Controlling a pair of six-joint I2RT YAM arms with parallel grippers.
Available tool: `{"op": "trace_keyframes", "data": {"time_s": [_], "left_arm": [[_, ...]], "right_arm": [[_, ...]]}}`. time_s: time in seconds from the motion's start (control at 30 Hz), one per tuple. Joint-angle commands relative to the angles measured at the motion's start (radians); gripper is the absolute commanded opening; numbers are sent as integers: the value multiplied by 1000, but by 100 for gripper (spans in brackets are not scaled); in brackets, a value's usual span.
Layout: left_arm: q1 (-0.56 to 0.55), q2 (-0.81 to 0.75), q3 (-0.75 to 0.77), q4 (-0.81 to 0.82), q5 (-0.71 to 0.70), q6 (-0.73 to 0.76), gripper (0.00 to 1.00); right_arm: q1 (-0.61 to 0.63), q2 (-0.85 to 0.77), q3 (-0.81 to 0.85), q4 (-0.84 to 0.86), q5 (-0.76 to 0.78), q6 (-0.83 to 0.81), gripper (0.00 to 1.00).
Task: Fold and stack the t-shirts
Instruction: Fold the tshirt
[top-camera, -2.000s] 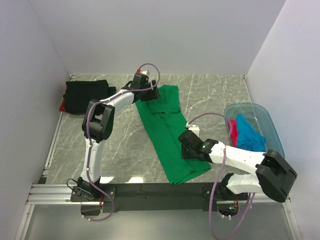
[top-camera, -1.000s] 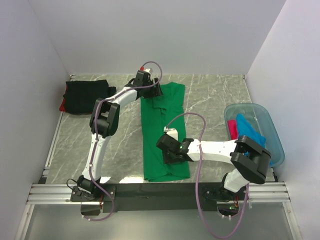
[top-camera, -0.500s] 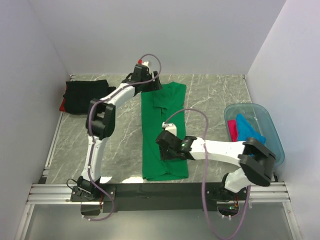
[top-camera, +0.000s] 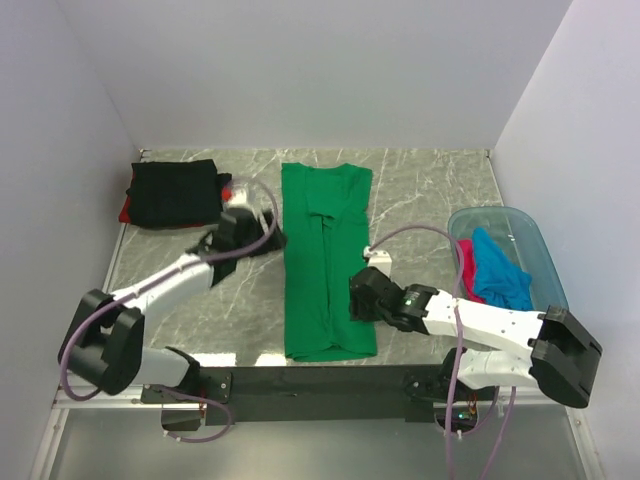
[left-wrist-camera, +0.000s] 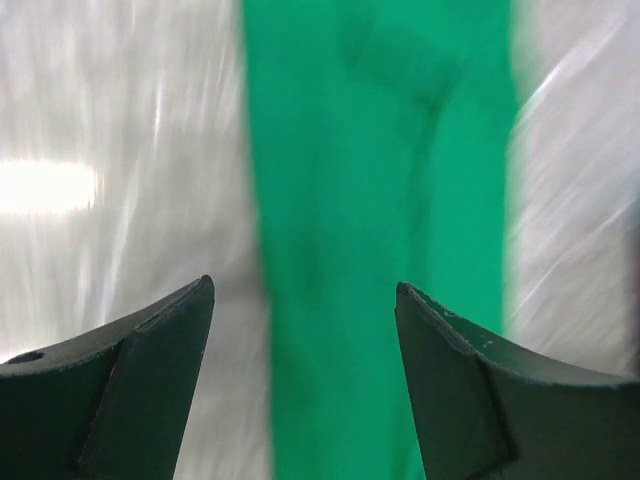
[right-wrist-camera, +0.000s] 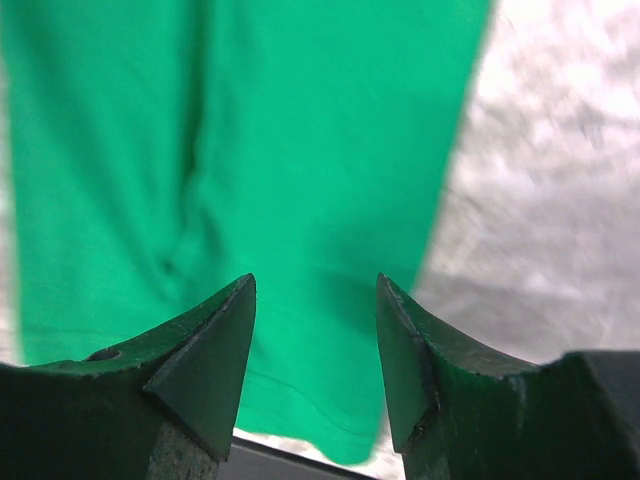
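A bright green t-shirt (top-camera: 325, 260) lies folded into a long narrow strip down the middle of the table; it also shows in the left wrist view (left-wrist-camera: 380, 200) and the right wrist view (right-wrist-camera: 250, 150). My left gripper (top-camera: 268, 240) is open and empty just left of the strip's upper half. My right gripper (top-camera: 358, 303) is open and empty at the strip's lower right edge. A black t-shirt (top-camera: 175, 192) lies folded at the back left on a red one (top-camera: 125, 212). Blue (top-camera: 497, 268) and pink (top-camera: 464, 265) shirts sit in the tub.
A translucent blue plastic tub (top-camera: 540, 240) stands at the right side of the marble table (top-camera: 420, 200). White walls close in the back and both sides. A black rail (top-camera: 320, 382) runs along the near edge by the arm bases.
Both grippers let go of the green shirt, which now lies straight. The left arm has drawn back from the far collar end to the strip's left side; the right gripper backed off to the right.
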Motion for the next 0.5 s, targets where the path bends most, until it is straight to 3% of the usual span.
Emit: {"op": "trace_keyframes", "data": {"time_s": [0.0, 0.17, 0.3, 0.47], "left_arm": [[-89, -129, -155, -28, -55, -90, 79], [-195, -345, -345, -103, -63, -225, 78], [-309, -513, -390, -221, -141, -307, 78], [-385, -594, -442, -319, -181, -394, 78]], "right_arm": [[-6, -65, -43, -2, -4, 43, 59], [-5, -163, -122, -15, -47, 98, 58], [2, -206, -164, -30, -96, 137, 58], [34, -241, -215, -59, -112, 203, 58]]}}
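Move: The T-shirt's near-left hem corner, where the left hand is heading, lies about 28 cm back, 6 cm to its right and 12 cm below it. The black stack is 17 cm ahead of that hand and 21 cm to its left. For the right hand, the near-right hem corner is some 10 cm back, 3 cm to the right and 5 cm below; the basket stands 12 cm ahead and 34 cm to the right of it. Sweeping back beside the green T-shirt's left edge, the left hand travels about 16 cm towards the near hem, fast at first and then easing, dipping some 7 cm before rising about 3. The right hand slides back 4 to 5 cm, a little right and down, towards its own hem corner. Both tip slightly steeper downward, fingers still open. ##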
